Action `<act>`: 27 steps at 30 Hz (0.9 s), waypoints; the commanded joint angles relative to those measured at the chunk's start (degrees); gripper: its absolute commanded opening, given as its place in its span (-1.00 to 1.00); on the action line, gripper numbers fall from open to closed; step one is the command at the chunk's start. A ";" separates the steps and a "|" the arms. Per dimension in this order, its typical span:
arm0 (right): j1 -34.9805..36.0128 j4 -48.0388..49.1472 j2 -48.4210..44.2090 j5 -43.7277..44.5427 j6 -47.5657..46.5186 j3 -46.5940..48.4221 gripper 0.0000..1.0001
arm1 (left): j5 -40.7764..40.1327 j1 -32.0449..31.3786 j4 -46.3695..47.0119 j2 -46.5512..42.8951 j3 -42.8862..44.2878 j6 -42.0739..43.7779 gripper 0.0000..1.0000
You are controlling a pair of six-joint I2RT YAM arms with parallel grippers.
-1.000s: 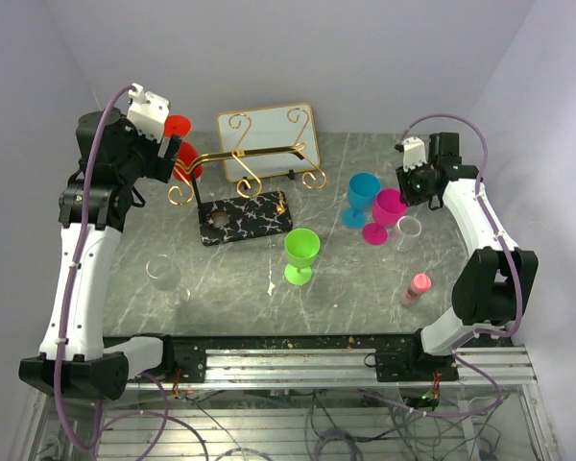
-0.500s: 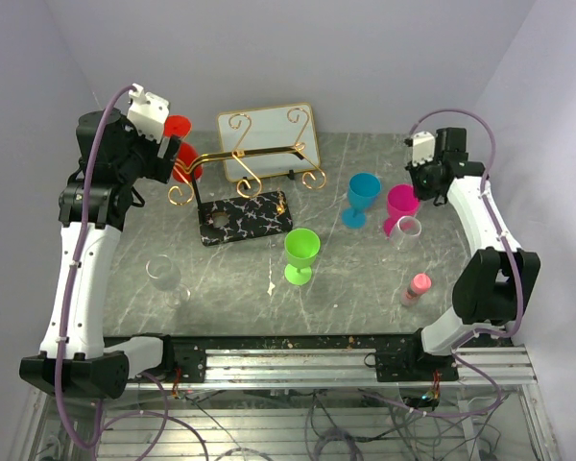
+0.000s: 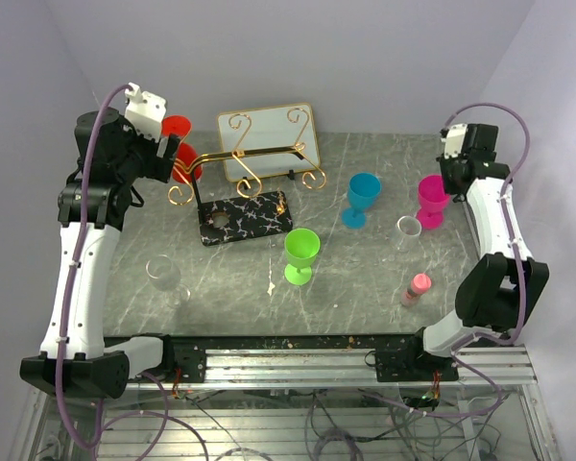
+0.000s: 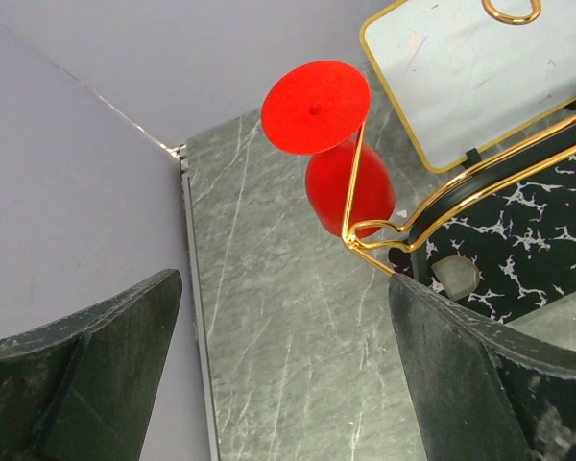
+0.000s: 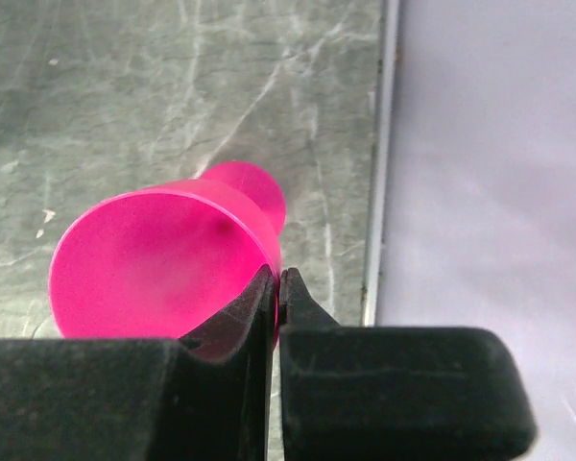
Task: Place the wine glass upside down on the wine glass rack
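Observation:
The pink wine glass (image 3: 432, 197) (image 5: 154, 259) is upright at the right side of the table, near the wall. My right gripper (image 3: 453, 181) (image 5: 276, 279) is shut on its rim, one finger inside the bowl and one outside. The wine glass rack (image 3: 245, 154) is a gold wire stand on a black marbled slab (image 3: 245, 219) at the back left. A red wine glass (image 3: 184, 158) (image 4: 350, 187) hangs upside down from the rack's left end (image 4: 461, 197). My left gripper (image 3: 171, 152) (image 4: 283, 279) hovers open just left of it, holding nothing.
A gold-rimmed white tray (image 3: 269, 134) leans behind the rack. A blue glass (image 3: 363, 197), a green glass (image 3: 300, 252), a small clear glass (image 3: 408, 227) and a pink bottle (image 3: 418, 286) stand centre-right. Another clear glass (image 3: 163, 274) stands front left.
My right gripper closed on the pink glass's rim and carried it right, away from the blue glass toward the right wall. The left arm stayed still.

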 commanded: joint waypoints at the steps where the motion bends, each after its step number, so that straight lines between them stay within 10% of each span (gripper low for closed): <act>1: -1.05 3.11 -3.85 3.42 0.31 3.13 -1.00 | 4.69 0.67 1.58 -1.43 0.01 -0.61 0.99; 17: 0.23 0.15 -9.35 -12.20 4.32 21.79 -1.00 | 16.00 -3.63 1.89 -3.10 2.07 -11.41 1.00; 27: 18.11 9.04 -12.53 -13.61 7.43 21.80 -1.00 | 16.46 -12.82 2.64 0.69 4.03 -17.17 0.95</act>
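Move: The right hand already holds the pink wine glass by its right-hand rim, the glass's middle about 4 cm left and 6 cm below. The rack's bar, where it is headed, lies roughly 46 cm left, 4 cm ahead and 5 cm higher; the blue glass stands 20 cm left and 3 cm ahead, the clear one 8 cm left and 6 cm back, both some 12 cm below. From the left hand, the pink glass is about 63 cm right, 6 cm ahead and 25 cm lower; the rack's bar is 17 cm right, 10 cm ahead and 13 cm below; the red glass is 12 cm ahead, 2 cm right and 13 cm below. Up goes the right hand, about 25 cm, keeping its shut pinch on the pink glass's rim while the fingers tip up some 35 degrees towards level; midway it begins swinging left towards the rack, turning counter-clockwise. The left hand, still wide open and empty, slides about 11 cm right and a little back over the rack towards the glass, turning 20 degrees clockwise and rolling right side down. ##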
